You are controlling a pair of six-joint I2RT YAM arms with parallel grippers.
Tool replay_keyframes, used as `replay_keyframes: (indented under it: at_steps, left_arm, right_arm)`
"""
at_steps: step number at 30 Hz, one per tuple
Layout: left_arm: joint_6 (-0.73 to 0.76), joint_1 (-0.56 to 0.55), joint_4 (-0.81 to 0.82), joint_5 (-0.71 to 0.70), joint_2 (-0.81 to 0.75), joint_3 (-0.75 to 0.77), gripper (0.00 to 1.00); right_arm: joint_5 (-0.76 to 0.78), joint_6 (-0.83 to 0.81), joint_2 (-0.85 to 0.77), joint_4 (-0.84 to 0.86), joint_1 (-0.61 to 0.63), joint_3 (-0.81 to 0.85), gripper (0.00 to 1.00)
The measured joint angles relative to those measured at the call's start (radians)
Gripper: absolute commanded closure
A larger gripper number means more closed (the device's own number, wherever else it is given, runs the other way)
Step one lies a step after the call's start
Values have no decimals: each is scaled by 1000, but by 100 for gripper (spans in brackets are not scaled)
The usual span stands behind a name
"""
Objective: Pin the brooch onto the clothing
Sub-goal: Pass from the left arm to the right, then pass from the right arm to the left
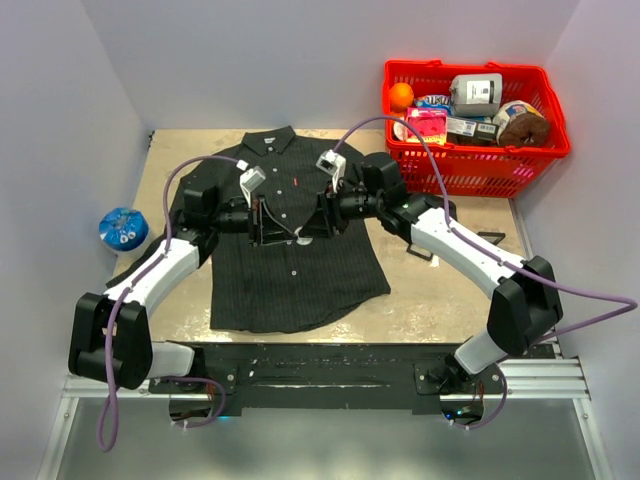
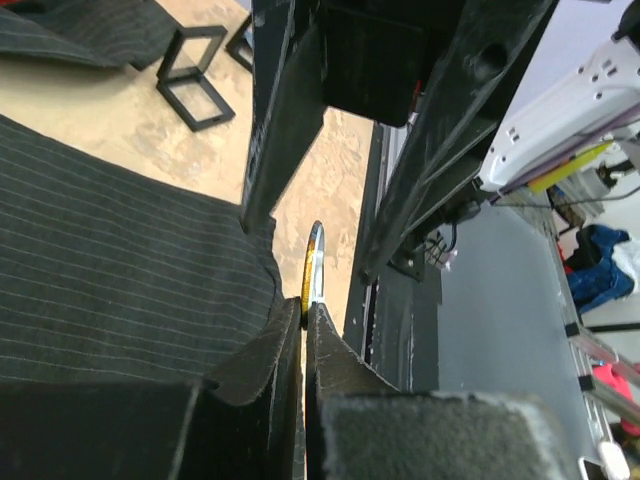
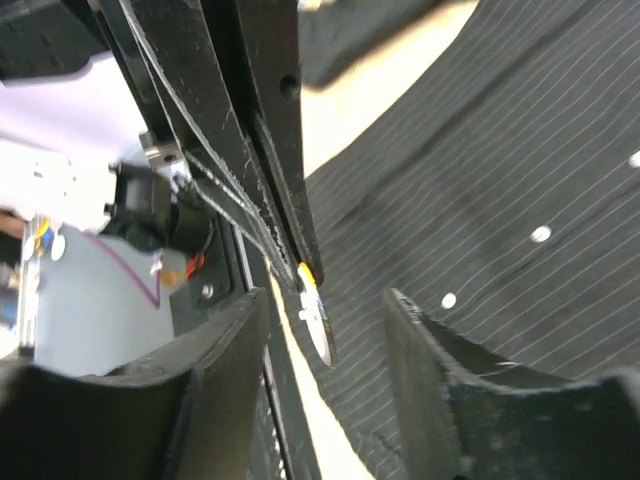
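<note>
The clothing (image 1: 300,285), a dark pinstriped collared shirt, lies flat on the tan table. My two grippers meet over its chest. The left gripper (image 1: 284,228) is shut on the brooch (image 2: 315,262), a thin disc with a yellow and silver rim that sticks out edge-on past its fingertips (image 2: 303,310), above the shirt fabric (image 2: 120,280). The right gripper (image 1: 314,224) faces it and stands open. In the right wrist view the brooch (image 3: 318,318) hangs between the right gripper's (image 3: 325,300) spread fingers without touching either, over the shirt (image 3: 500,180) and its pale buttons.
A red basket (image 1: 545,150) full of groceries stands at the back right. A blue round object (image 1: 123,229) sits at the left wall. Small black square frames (image 2: 195,90) lie on the table beside the shirt's right side. The table's near edge and metal frame (image 2: 480,330) lie well in front of the grippers.
</note>
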Motion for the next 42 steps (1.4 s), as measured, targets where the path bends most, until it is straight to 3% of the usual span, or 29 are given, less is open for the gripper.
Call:
replay_keyframes:
  at_steps: [22, 25, 28, 29, 31, 33, 35, 42]
  left_arm:
    - [125, -38, -153, 5, 5, 33, 100]
    - [126, -38, -164, 4, 5, 33, 100]
    - [126, -38, -169, 1, 5, 33, 70]
    - [125, -38, -167, -3, 5, 33, 52]
    - [124, -37, -151, -6, 4, 33, 40]
    - [110, -33, -131, -10, -4, 34, 22]
    - [88, -22, -92, -11, -22, 32, 12]
    - [64, 53, -24, -102, -134, 30, 7]
  right_arm:
    - [-19, -79, 7, -119, 27, 45, 99]
    - [-18, -88, 7, -126, 31, 45, 100]
    - [-15, -92, 10, -129, 32, 45, 100]
    - [-11, -92, 11, -128, 32, 45, 100]
    - [8, -90, 11, -128, 35, 45, 100]
    - [32, -84, 13, -128, 40, 45, 100]
    - [60, -75, 13, -130, 43, 49, 100]
    - [154, -22, 10, -79, 45, 60, 100]
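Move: The brooch is edge-on in the left fingertips, its middle about 2 cm to the right of the left hand point; from the open right hand it lies roughly 3 cm to the left and 1 cm back, at the same height. The shirt front spreads some 20 cm beneath, its middle about 2 cm farther out and 3 cm left of the right hand, its red tag 12 cm ahead and 2 cm left. The nearer black frame lies about 25 cm to the right of the right hand and 2 cm back. The brooch gets pinched by the right fingers, which close from half open while both hands ease back 1 to 2 cm and sink slightly, the left still gripping. Then the left fingers open wide, let go, and that hand leaves upward about 5 cm, also forward and left, tilting some 15 degrees; the right keeps its pinch and moves forward about 3 cm, turning slightly clockwise. ##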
